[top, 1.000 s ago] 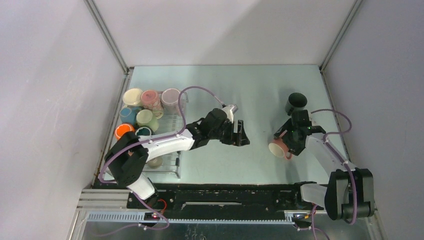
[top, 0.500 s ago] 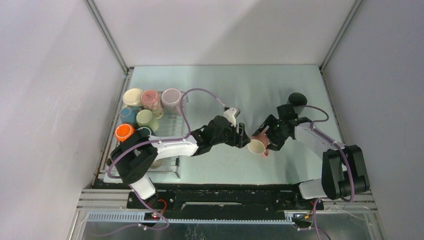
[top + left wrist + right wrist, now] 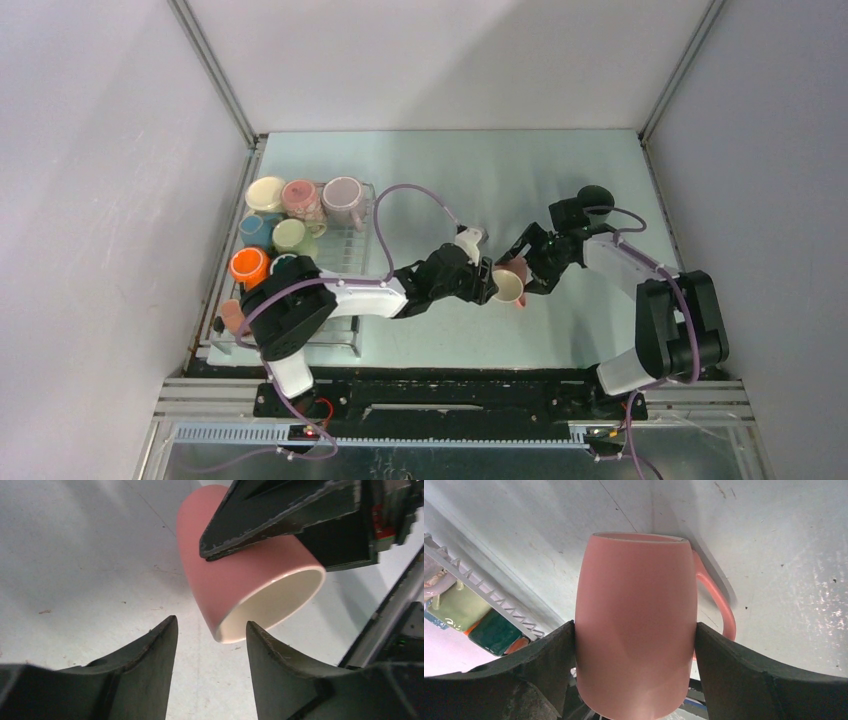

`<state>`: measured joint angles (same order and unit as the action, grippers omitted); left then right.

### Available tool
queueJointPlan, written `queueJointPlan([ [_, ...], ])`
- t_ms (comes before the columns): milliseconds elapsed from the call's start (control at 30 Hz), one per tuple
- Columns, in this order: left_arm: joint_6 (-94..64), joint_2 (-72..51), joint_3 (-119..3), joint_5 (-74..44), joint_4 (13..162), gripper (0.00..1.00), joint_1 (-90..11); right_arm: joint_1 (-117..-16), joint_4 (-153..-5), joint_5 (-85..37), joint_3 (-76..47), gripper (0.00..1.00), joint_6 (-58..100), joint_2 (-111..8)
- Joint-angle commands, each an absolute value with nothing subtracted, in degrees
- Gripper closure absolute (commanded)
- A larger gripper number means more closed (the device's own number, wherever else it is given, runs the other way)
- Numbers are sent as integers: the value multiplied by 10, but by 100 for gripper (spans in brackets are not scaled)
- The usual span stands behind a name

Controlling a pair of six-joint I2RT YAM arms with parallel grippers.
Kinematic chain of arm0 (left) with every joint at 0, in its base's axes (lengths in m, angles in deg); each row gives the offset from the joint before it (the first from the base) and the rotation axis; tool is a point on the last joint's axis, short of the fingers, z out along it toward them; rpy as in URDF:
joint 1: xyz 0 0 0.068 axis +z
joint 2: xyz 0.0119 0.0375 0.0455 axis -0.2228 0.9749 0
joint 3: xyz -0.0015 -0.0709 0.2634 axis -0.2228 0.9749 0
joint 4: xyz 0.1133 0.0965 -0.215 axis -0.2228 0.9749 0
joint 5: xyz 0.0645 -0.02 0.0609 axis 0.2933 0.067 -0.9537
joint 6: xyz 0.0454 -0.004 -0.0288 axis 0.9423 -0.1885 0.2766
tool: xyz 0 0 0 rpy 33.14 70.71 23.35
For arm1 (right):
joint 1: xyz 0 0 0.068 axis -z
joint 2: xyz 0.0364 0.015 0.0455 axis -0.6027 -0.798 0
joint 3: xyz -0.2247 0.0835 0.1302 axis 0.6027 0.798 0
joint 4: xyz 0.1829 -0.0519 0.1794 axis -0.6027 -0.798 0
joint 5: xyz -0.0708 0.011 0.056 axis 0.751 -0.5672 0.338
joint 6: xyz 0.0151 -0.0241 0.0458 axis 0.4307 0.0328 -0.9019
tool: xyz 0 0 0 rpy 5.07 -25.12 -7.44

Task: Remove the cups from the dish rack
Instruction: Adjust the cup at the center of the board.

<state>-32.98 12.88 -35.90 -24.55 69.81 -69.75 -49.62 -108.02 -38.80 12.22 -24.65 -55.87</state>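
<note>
A pink cup (image 3: 510, 283) hangs on its side above the table's middle, with my right gripper (image 3: 527, 270) shut on its body (image 3: 636, 605). In the right wrist view its handle points right, outside the right gripper's fingers. My left gripper (image 3: 211, 622) is open at the cup's rim (image 3: 240, 580); one finger sits outside the wall and the other in front of the cream mouth, with gaps showing. The dish rack (image 3: 345, 255) at the left holds several cups: cream (image 3: 266, 192), pink (image 3: 299, 195), mauve (image 3: 342, 192), blue (image 3: 254, 230), green (image 3: 290, 235), orange (image 3: 247, 266).
A dark cup (image 3: 597, 197) stands on the table at the right, partly behind my right arm. Side walls close in the table left and right. The rack's wire edge (image 3: 474, 580) shows in the right wrist view, with a teal cup (image 3: 494, 630) behind it.
My right arm carried the pink cup leftward to the table's middle. My left arm reached down to meet it, and its jaws have narrowed around the cup's rim.
</note>
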Motion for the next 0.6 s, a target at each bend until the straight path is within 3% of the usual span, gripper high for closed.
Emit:
queueJointPlan([
  [0, -295, 143, -416, -276, 700, 43, -699, -498, -1062, -430, 90, 17, -261, -557],
  [233, -295, 159, -470, -285, 746, 64, -699, -490, -1079, -422, 69, 16, -250, -556],
  [433, -295, 166, -517, -293, 809, 99, -699, -488, -1098, -392, 44, 12, -235, -543],
  [567, -304, 166, -549, -300, 849, 100, -697, -487, -1123, -345, 14, 6, -212, -521],
])
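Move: The pink cup is held sideways between the right hand's fingers, its middle practically at that hand's point and its mouth facing back. From the left hand the cup's middle lies about 4 cm right, 2 cm ahead and 1 cm lower. The dark cup stands some 14 cm ahead and 14 cm right of the right hand, roughly 3 cm lower; the lilac mug in the rack sits around 31 cm left and 17 cm ahead of the left hand, near its height. The pink cup's rim gets pinched by the left fingers, which dip slightly, then reach about 3 cm forward and a little right and up while closing from over half open to nearly shut, one finger inside the mouth and one outside. The right hand keeps the cup's body between its fingers and lifts it about 2 cm, easing nearly as far forward, its fingers widening only a trifle at the end. ##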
